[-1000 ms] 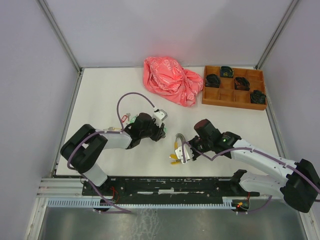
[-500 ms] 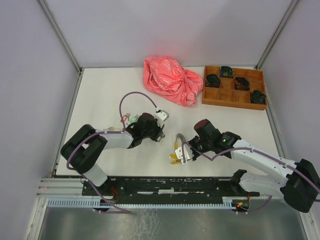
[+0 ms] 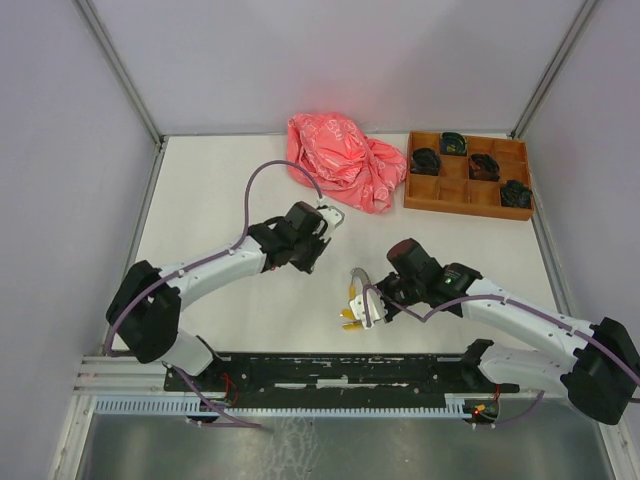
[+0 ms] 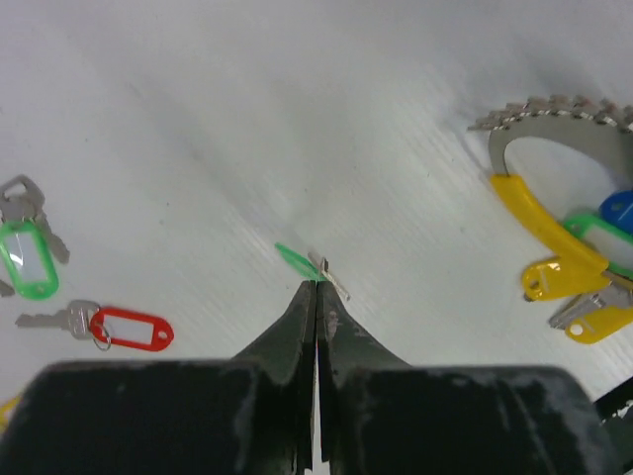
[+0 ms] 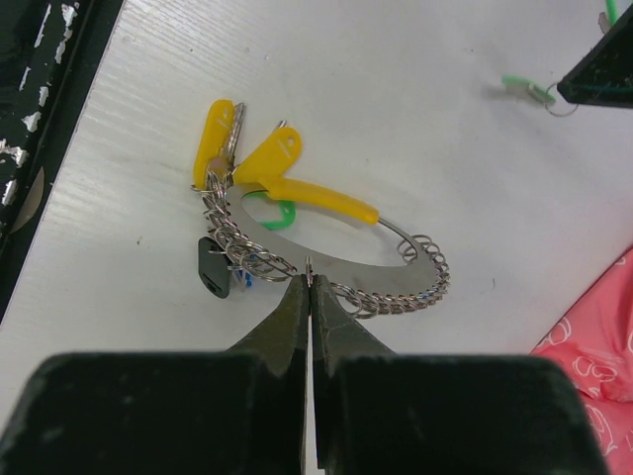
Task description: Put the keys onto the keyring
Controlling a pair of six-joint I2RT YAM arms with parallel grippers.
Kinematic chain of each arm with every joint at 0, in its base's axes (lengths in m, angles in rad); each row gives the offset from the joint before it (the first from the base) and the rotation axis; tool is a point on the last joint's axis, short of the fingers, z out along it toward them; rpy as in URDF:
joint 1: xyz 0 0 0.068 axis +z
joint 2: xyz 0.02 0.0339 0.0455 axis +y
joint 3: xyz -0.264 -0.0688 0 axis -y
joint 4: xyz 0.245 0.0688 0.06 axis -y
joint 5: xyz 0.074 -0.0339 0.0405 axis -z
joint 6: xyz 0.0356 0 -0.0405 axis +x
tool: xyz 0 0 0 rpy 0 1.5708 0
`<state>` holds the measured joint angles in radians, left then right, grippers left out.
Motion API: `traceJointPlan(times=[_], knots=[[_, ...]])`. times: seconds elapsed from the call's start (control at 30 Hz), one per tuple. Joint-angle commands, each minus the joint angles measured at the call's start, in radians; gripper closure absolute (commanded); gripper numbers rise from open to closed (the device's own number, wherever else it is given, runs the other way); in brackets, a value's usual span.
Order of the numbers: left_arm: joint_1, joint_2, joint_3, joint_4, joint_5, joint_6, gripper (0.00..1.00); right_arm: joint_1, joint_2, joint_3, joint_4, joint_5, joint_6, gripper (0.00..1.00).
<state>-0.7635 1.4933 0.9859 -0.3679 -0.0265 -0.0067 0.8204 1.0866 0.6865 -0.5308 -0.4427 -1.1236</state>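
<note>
My left gripper (image 4: 316,284) is shut on a green-tagged key (image 4: 295,259), which pokes out just past the fingertips above the table. Two more keys lie at the left of the left wrist view, one with a green tag (image 4: 28,259) and one with a red tag (image 4: 131,330). The keyring (image 5: 396,272), a metal loop with a yellow band (image 5: 321,198), is held above the table near the front. It carries yellow-tagged keys (image 5: 213,139) and a black fob (image 5: 214,269). My right gripper (image 5: 310,285) is shut on the keyring's near edge. In the top view the keyring (image 3: 356,290) lies right of the left gripper (image 3: 312,260).
A crumpled pink bag (image 3: 345,160) lies at the back of the table. To its right stands a wooden compartment tray (image 3: 465,208) holding small black bundles. Grey walls close in both sides of the table.
The left gripper has shut on the green-tagged key, and the left gripper has risen. The right arm and keyring have not moved.
</note>
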Motion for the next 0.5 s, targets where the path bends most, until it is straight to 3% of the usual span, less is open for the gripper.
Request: traceJointPlan(times=[0.0,0.2,0.47], knots=[[0.0,0.03,0.114,-0.377,-0.023,-0.051,0.97,0.009,-0.016,0.054,0.008,-0.015,-0.006,0.99],[0.0,0.106,0.187,-0.516,0.024,-0.052,0.97,0.013,-0.015,0.056,0.005,-0.017,-0.005,0.99],[0.002,0.302,0.304,-0.46,-0.001,0.015,0.97,0.02,-0.015,0.056,-0.008,-0.008,-0.005,0.99]])
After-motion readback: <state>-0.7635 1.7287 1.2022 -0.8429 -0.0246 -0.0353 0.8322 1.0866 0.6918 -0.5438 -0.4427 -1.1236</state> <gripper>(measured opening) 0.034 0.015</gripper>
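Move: The left gripper already holds the green key, with bare table some 7 cm below. The keyring, held in the right gripper, lies about 12 cm to its right, 8 cm back and roughly at its height. Down on the table, the red key is about 12 cm left and 1 cm farther out, and the other green key 11 cm left and 7 cm farther out. From the right gripper, the keyring's middle is about 2 cm left, 1 cm ahead and 1 cm below. Draw the left gripper back and left together, about 4 cm each way, away from the keyring, then sink it some 4 cm towards the bare table. Swing the wrist nearly 30 degrees as you go, until the fingers point almost straight down. Keep the fingers shut on the green key, while the right gripper holds the keyring where it is. ##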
